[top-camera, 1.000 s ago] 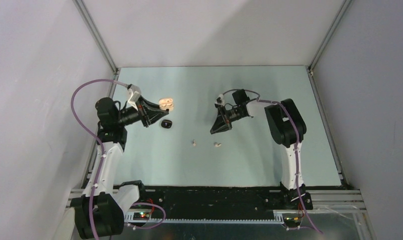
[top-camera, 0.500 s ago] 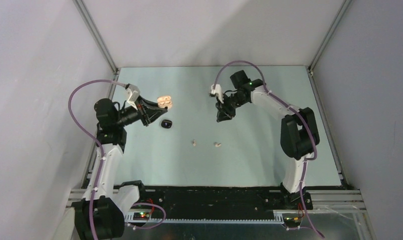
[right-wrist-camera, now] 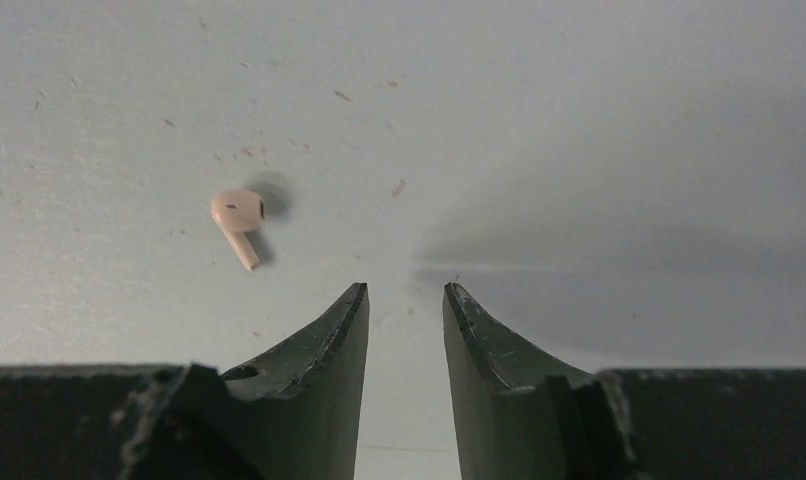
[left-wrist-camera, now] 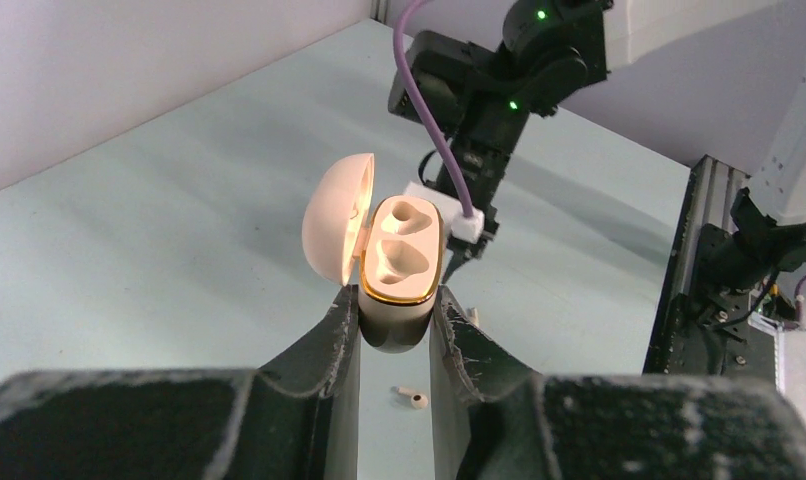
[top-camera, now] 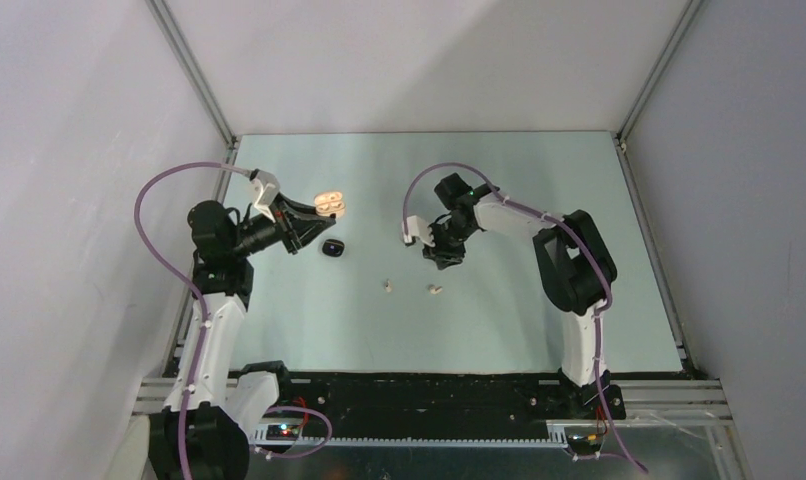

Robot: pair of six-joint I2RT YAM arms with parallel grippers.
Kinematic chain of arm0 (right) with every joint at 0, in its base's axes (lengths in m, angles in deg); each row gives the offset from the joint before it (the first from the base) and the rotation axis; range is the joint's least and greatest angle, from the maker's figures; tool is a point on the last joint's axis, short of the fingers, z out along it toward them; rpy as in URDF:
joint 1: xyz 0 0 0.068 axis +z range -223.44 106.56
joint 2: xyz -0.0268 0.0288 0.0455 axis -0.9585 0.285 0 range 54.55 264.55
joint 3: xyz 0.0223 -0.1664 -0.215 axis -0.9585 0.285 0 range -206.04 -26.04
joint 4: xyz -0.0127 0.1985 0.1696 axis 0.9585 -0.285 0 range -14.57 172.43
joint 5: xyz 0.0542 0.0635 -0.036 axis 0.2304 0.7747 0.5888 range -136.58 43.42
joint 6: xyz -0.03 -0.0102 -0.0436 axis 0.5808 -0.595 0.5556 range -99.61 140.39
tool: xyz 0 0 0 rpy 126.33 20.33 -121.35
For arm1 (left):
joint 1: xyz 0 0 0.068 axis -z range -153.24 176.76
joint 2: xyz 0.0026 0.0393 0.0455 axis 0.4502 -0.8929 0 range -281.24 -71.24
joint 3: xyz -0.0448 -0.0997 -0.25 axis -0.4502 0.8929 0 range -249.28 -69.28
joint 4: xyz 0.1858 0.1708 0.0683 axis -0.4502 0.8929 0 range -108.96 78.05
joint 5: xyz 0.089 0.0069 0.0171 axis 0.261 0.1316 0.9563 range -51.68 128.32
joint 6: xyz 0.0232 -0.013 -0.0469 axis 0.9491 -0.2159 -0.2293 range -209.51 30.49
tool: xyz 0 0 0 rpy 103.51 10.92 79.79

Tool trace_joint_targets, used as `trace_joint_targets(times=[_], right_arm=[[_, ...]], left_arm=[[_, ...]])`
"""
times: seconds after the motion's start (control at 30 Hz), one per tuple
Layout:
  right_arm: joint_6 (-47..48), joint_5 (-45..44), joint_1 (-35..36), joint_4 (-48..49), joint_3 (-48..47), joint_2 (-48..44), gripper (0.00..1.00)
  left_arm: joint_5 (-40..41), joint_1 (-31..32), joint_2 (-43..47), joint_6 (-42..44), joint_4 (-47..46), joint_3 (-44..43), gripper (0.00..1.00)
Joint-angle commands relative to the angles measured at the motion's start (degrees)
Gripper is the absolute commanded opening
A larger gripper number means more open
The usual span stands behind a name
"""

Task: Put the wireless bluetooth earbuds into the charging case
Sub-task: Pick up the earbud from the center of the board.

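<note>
My left gripper (top-camera: 319, 213) is shut on the charging case (top-camera: 331, 205), holding it above the table at the back left. In the left wrist view the cream case (left-wrist-camera: 399, 270) stands between the fingers with its lid (left-wrist-camera: 334, 228) swung open and both moulded wells empty. Two pale earbuds (top-camera: 388, 286) (top-camera: 434, 290) lie on the table at mid-centre. One earbud (left-wrist-camera: 412, 398) shows below the case. My right gripper (top-camera: 444, 258) hangs just behind the right-hand earbud, open and holding nothing. In the right wrist view an earbud (right-wrist-camera: 237, 215) lies ahead and left of the gripper (right-wrist-camera: 404, 292).
A small black object (top-camera: 332, 247) lies on the table just in front of the held case. The right arm's white cable block (left-wrist-camera: 457, 208) hangs near the earbuds. Walls close the table on the left, back and right.
The right arm has swung left and down from the back toward the earbuds, and its jaws have opened wider. The left gripper with the case has barely moved.
</note>
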Motion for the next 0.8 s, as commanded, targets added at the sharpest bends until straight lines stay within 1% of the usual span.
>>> trace_joint_targets(times=[0.0, 0.33, 0.77], right_arm=[[3.5, -2.2, 2.5, 1.3, 1.8, -0.2, 0.38], [7.3, -4.4, 5.1, -1.1, 5.7, -1.9, 0.39], [4.7, -2.1, 9.9, -3.2, 6.3, -4.1, 0.42]], left_arm=[[0.9, 0.4, 0.8, -0.9, -1.3, 0.0, 0.0], [1.0, 0.6, 0.6, -0.9, -1.3, -0.3, 0.0], [1.8, 0.8, 0.7, -0.7, -1.3, 0.1, 0.0]])
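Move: The earbud at the board's centre lies about 7 cm back towards the base from the right hand, some 2 cm to its left and 3 cm below. The other earbud is about 10 cm to the left of it and 1 cm farther out; the black case stands some 21 cm to the left of it and 10 cm farther out. From the left hand, the central earbud is around 21 cm right, 1 cm back and 28 cm down. The right hand draws back about 6 cm, sinking 2 cm early, fingers still open, bringing one fingertip against the earbud. ##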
